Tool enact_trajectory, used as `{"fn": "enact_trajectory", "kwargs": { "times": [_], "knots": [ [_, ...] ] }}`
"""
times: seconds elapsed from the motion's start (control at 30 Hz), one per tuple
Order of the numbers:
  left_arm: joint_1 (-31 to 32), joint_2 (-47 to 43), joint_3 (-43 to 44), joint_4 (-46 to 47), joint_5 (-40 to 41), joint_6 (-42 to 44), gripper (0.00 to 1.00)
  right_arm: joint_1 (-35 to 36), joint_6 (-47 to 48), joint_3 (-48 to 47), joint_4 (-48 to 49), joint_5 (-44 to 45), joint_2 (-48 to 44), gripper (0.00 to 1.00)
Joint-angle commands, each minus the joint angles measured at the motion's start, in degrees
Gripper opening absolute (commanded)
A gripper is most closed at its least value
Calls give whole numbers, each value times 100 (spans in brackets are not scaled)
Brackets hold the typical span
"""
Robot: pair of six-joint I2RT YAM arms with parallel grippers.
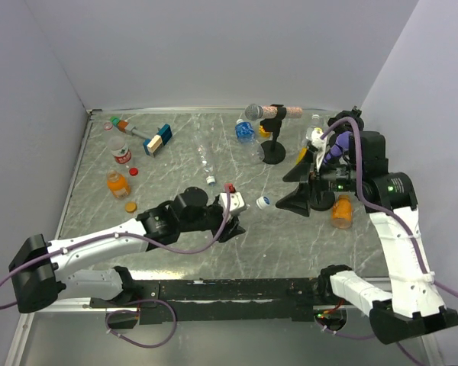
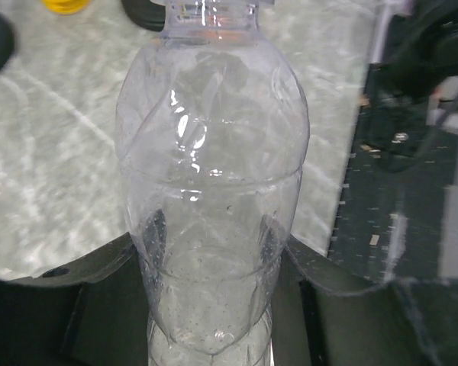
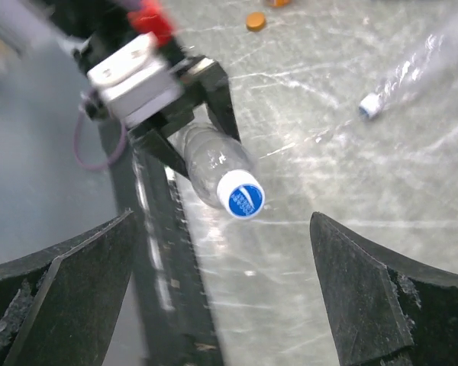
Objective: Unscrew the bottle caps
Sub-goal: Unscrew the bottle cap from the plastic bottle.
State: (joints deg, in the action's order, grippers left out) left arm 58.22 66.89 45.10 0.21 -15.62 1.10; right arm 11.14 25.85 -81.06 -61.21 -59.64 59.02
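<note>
My left gripper (image 1: 235,207) is shut on a clear bottle (image 2: 210,191) and holds it lying level above the table, neck pointing right. Its black fingers (image 2: 156,236) press the bottle's sides. The bottle's white cap with a blue top (image 3: 242,194) (image 1: 263,202) sits on the neck and faces my right gripper (image 3: 221,229). That gripper (image 1: 290,188) stands wide open just short of the cap, touching nothing. A second clear bottle (image 1: 206,162) with a white cap (image 3: 369,107) lies further back on the table.
Loose orange (image 1: 130,206) and red (image 1: 133,171) caps, an orange bottle (image 1: 117,184) and a red-labelled bottle (image 1: 120,152) lie at the left. A grey microphone (image 1: 253,113) on a stand, a blue-labelled bottle (image 1: 246,131) and another orange bottle (image 1: 341,211) are at the right.
</note>
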Motion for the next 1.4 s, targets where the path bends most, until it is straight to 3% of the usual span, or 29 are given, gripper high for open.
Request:
{"fn": "enact_trajectory", "kwargs": {
  "times": [0.0, 0.13, 0.27, 0.47, 0.67, 0.93, 1.23, 1.37],
  "knots": [
    [505, -247, 341, -205, 1761, 364, 18, -454, -1494, 703, 610, -723, 65, 99],
    [814, -142, 438, -196, 2702, 549, 18, -507, -1670, 1065, 628, -734, 205, 99],
    [937, 25, 561, -170, 3099, 672, 18, -498, -1539, 934, 242, -795, 626, 98],
    [972, 315, 710, -100, 3188, 602, 18, -332, -1152, 600, -268, -962, 1243, 84],
    [990, 500, 877, -100, 3144, 558, 17, -68, -1310, 477, -49, -769, 1331, 84],
    [1007, 527, 869, -117, 3038, 487, 18, -68, -1389, 257, -49, -646, 1568, 70],
    [1025, 491, 851, -126, 2977, 505, 17, -50, -1302, 213, -101, -742, 1691, 30],
    [1025, 439, 790, -109, 2758, 461, 17, 46, -610, 99, -496, -883, 1718, 10]
  ]
}}
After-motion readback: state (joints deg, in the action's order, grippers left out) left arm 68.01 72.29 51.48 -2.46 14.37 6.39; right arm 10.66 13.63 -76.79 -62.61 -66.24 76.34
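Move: Behind, below and slightly left of the open right hand sits the white bottle cap: about 2 cm back, 3 cm left and 7 cm down. From the left hand, which still grips its plastic bottle, the cap is 4 cm ahead, 8 cm right and 3 cm up. Counted from the right hand, all some 25–30 cm lower, the clear bottle lies 19 cm ahead and 21 cm left, the microphone stand 22 cm ahead and 1 cm right, the orange bottle 2 cm ahead and 24 cm right. Sinking about 7 cm onto the cap, then easing forward and a little left, the open right hand rolls some 35 degrees about its own fingers, upper side forward, and closes to pinch the cap from both sides. Meanwhile the left hand keeps its grip, carries the bottle about 3 cm forward, swings counter-clockwise and rolls its upper side back, then holds. ##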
